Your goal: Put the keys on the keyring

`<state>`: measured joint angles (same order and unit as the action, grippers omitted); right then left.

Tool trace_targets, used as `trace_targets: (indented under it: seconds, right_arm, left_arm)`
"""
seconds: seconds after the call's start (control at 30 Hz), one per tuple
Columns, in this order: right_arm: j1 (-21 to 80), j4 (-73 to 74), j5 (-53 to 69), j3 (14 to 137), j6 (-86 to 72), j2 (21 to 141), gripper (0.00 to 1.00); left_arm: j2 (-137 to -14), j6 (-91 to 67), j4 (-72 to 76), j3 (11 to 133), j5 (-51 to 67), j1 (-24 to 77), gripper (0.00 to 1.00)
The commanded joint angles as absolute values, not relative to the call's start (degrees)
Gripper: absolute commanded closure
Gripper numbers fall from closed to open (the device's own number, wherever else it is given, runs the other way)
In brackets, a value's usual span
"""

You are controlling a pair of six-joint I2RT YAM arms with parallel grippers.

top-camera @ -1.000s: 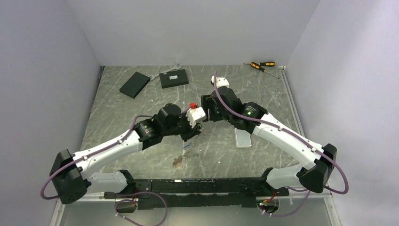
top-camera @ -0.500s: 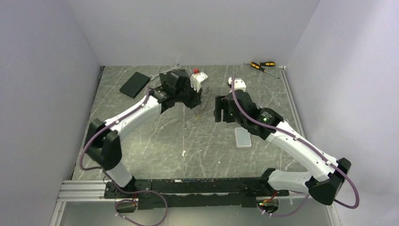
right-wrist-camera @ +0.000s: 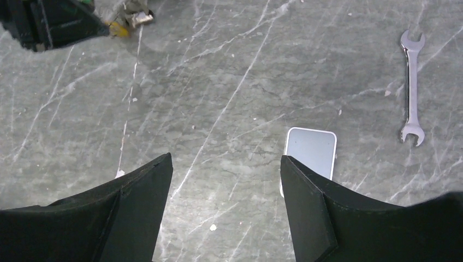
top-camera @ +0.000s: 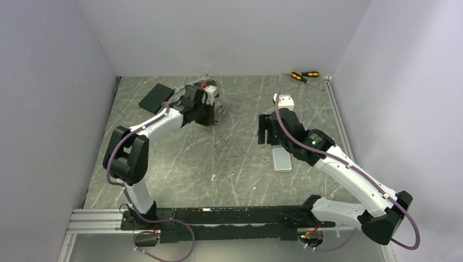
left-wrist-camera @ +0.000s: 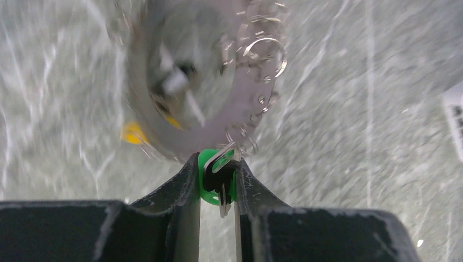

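In the left wrist view my left gripper (left-wrist-camera: 217, 164) is shut on a small metal key with a green tag (left-wrist-camera: 210, 188). The key hangs from the bottom rim of the keyring (left-wrist-camera: 174, 143), a large grey ring that is blurred by motion. A yellow tag (left-wrist-camera: 132, 132) and small split rings (left-wrist-camera: 267, 54) hang on its rim. From above, the left gripper (top-camera: 212, 112) is far back on the left of the table. My right gripper (top-camera: 263, 131) is right of centre. It is open in its wrist view (right-wrist-camera: 226, 164), with only bare table between the fingers.
A phone (top-camera: 282, 159) lies face up under the right arm, just beside the right finger (right-wrist-camera: 306, 207). A wrench (right-wrist-camera: 412, 87) lies beyond it. A black box (top-camera: 155, 97) sits at the back left, and yellow-and-black screwdrivers (top-camera: 304, 76) at the back right.
The left arm swung from the table's middle to the back left, still shut on the key. The right gripper drew back to the right, away from it, and opened wider.
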<state>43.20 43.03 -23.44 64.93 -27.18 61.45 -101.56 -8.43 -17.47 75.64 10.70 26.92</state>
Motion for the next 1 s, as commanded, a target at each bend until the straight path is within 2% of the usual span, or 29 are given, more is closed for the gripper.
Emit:
trace_targets:
  seconds: [0.0,0.3,0.57,0.83,0.9,0.93,0.97]
  right_arm:
    - [42.80,41.71,-23.53,64.76,-25.94,61.35,0.24]
    - [42.63,40.70,-21.89,65.33,-25.44,63.19,0.24]
    - [42.63,40.99,-21.37,64.44,-26.09,62.99,0.24]
    - [42.63,42.12,-22.25,63.68,-26.10,61.93,0.24]
    - [42.63,41.98,-22.57,63.56,-25.96,61.61,0.24]
    - [42.63,41.74,-22.70,63.50,-25.81,61.42,0.24]
    - [42.58,41.44,-22.76,63.46,-25.58,61.21,0.24]
  left_arm:
    - [-95.12,-12.23,-16.80,68.69,7.91,24.17,1.00]
    - [-88.87,-12.59,-17.55,57.88,7.79,22.09,1.00]
    - [-91.05,-15.09,-18.06,55.41,13.22,22.52,1.00]
    - [-86.65,-13.78,-26.33,55.29,8.84,26.21,0.68]
    - [-84.83,-13.68,-28.94,55.47,6.12,26.95,0.55]
    - [-83.70,-13.81,-29.99,55.54,5.04,27.12,0.45]
    - [-82.49,-14.01,-31.06,55.67,3.61,27.15,0.27]
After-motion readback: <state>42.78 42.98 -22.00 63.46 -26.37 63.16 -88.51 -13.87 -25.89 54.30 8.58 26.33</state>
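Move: The keyring hangs by its green key from the left fingers; the bare table where its disc is to lie is about 5 cm back and 2 cm left of that hand, some 9 cm below. The labelled black box stands roughly 12 cm ahead and 6 cm left of the hand, the plain black box 9 cm ahead and 25 cm left, both about 8 cm lower. From the empty right hand the spot is about 11 cm ahead, 22 cm left and 21 cm down. The keyring, still pinched by its green key, is swept by the left hand back towards the bases, left and down onto the table, away from the labelled black box; the leftward part comes early, then the hand draws on back, about 12 cm in all. The fingers tip some 15 degrees steeper and at the end open, letting go of the green key. ##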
